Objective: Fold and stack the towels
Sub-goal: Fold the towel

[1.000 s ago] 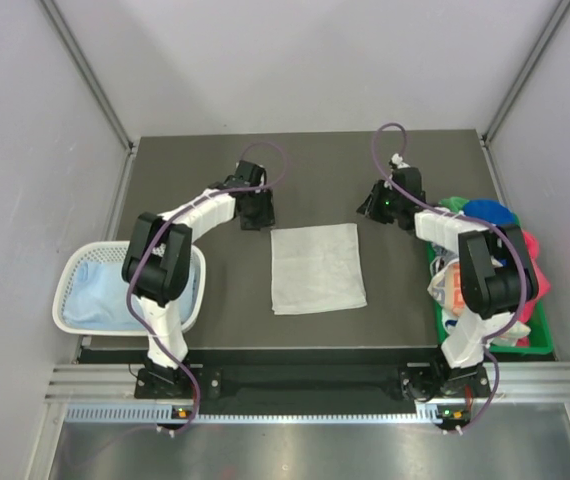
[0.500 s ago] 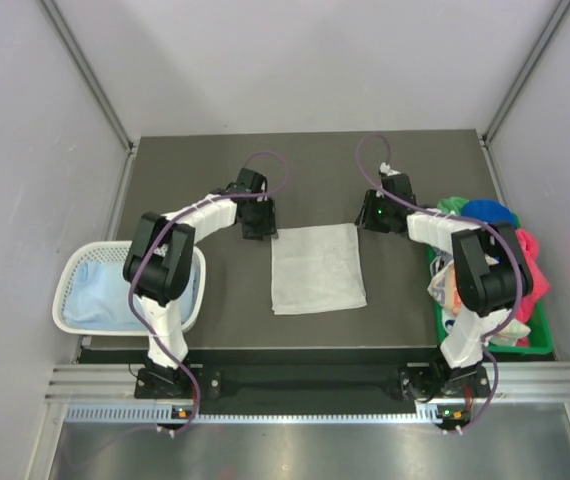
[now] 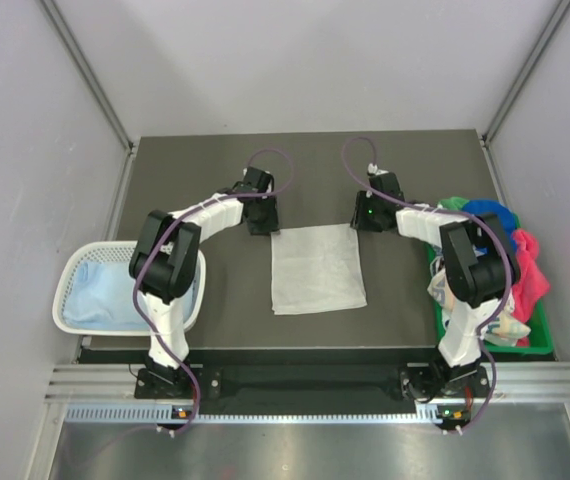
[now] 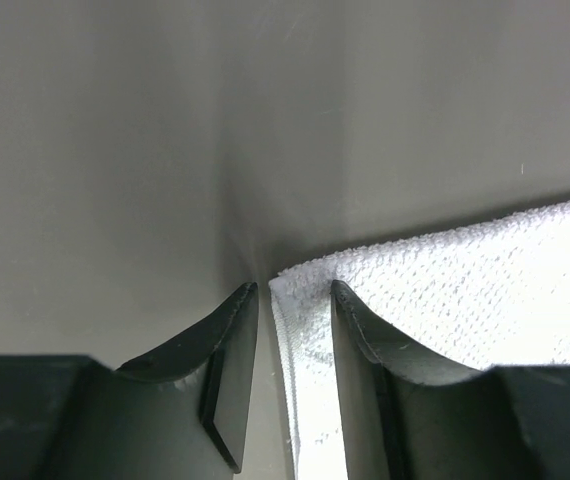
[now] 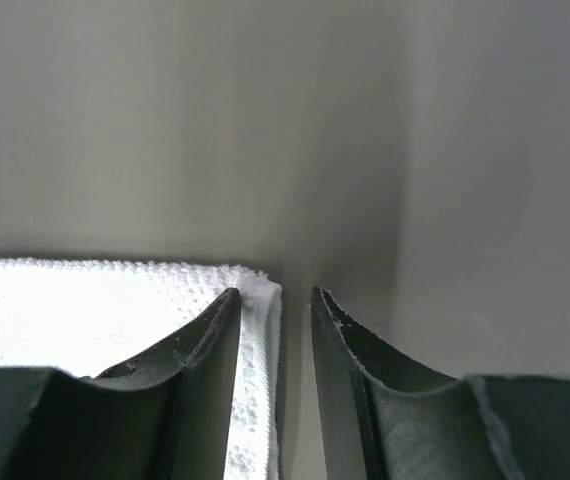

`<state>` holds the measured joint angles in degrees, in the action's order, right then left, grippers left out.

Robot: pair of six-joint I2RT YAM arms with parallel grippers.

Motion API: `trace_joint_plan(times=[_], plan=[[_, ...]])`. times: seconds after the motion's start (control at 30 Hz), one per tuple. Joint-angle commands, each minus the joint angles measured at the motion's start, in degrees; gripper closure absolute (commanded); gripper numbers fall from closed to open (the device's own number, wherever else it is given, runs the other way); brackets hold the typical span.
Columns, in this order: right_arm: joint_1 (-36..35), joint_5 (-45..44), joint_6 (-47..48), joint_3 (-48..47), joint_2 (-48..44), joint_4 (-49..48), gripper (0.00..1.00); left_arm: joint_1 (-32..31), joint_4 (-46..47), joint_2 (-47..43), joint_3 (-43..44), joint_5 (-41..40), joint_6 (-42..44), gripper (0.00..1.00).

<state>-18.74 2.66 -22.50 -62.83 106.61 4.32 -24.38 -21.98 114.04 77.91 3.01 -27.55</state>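
A whitish-grey towel (image 3: 317,268) lies flat in the middle of the dark table. My left gripper (image 3: 262,226) stands at its far left corner and my right gripper (image 3: 362,222) at its far right corner. In the left wrist view the left gripper (image 4: 290,297) is open, and the towel's corner (image 4: 310,285) lies in the gap beside the right finger. The right wrist view shows the right gripper (image 5: 273,300) open too, the towel's edge (image 5: 260,300) resting against its left finger. Neither pair of jaws pinches the cloth.
A white mesh basket (image 3: 70,300) at the left table edge holds a pale blue towel (image 3: 105,290). At the right edge a green tray (image 3: 540,345) carries a heap of towels (image 3: 510,250) in blue, green, pink and a print. Grey walls enclose the table.
Both grippers have come in toward the towel's far corners, the left one rightward and the right one leftward. The towel has not moved.
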Motion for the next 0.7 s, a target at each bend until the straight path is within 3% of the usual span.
trace_joint_plan(times=[0.0,0.37,0.67], plan=[[-1.7,-1.9,1.4,-2.5,1.3,1.6,0.65,-0.4,-0.7,3.2,-0.1,-2.2,-0.7,0.6],[-3.6,-2.4,1.8,-4.0,2.9,3.2,0.68,-0.8,-0.5,4.1,-0.1,-2.5,-1.2,0.77],[-2.8,-3.0,1.7,-4.9,2.7,3.7,0.89,-0.8,1.5,4.4,1.0,-2.5,-1.7,0.87]])
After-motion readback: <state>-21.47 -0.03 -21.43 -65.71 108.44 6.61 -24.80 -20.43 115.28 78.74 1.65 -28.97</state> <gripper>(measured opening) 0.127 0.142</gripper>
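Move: Just beyond the left fingertips, about 1 cm ahead and barely below, lies the towel's far left corner. The towel's far right corner is likewise about 1 cm ahead and 1 cm left of the right fingertips. The flat towel's middle is some 10 cm back and 9 cm right of the left hand. The white basket is about 29 cm left and 14 cm back of the left hand; the green basket sits roughly 27 cm right and 13 cm back of the right hand. Closing on the towel's two far corners down at the table: the left hand creeps about 1 cm forward while its fingers steadily narrow until they pinch the left corner. The right hand first slides about 1.5 cm left with its fingers held part open, then stays put and pinches the right corner. ##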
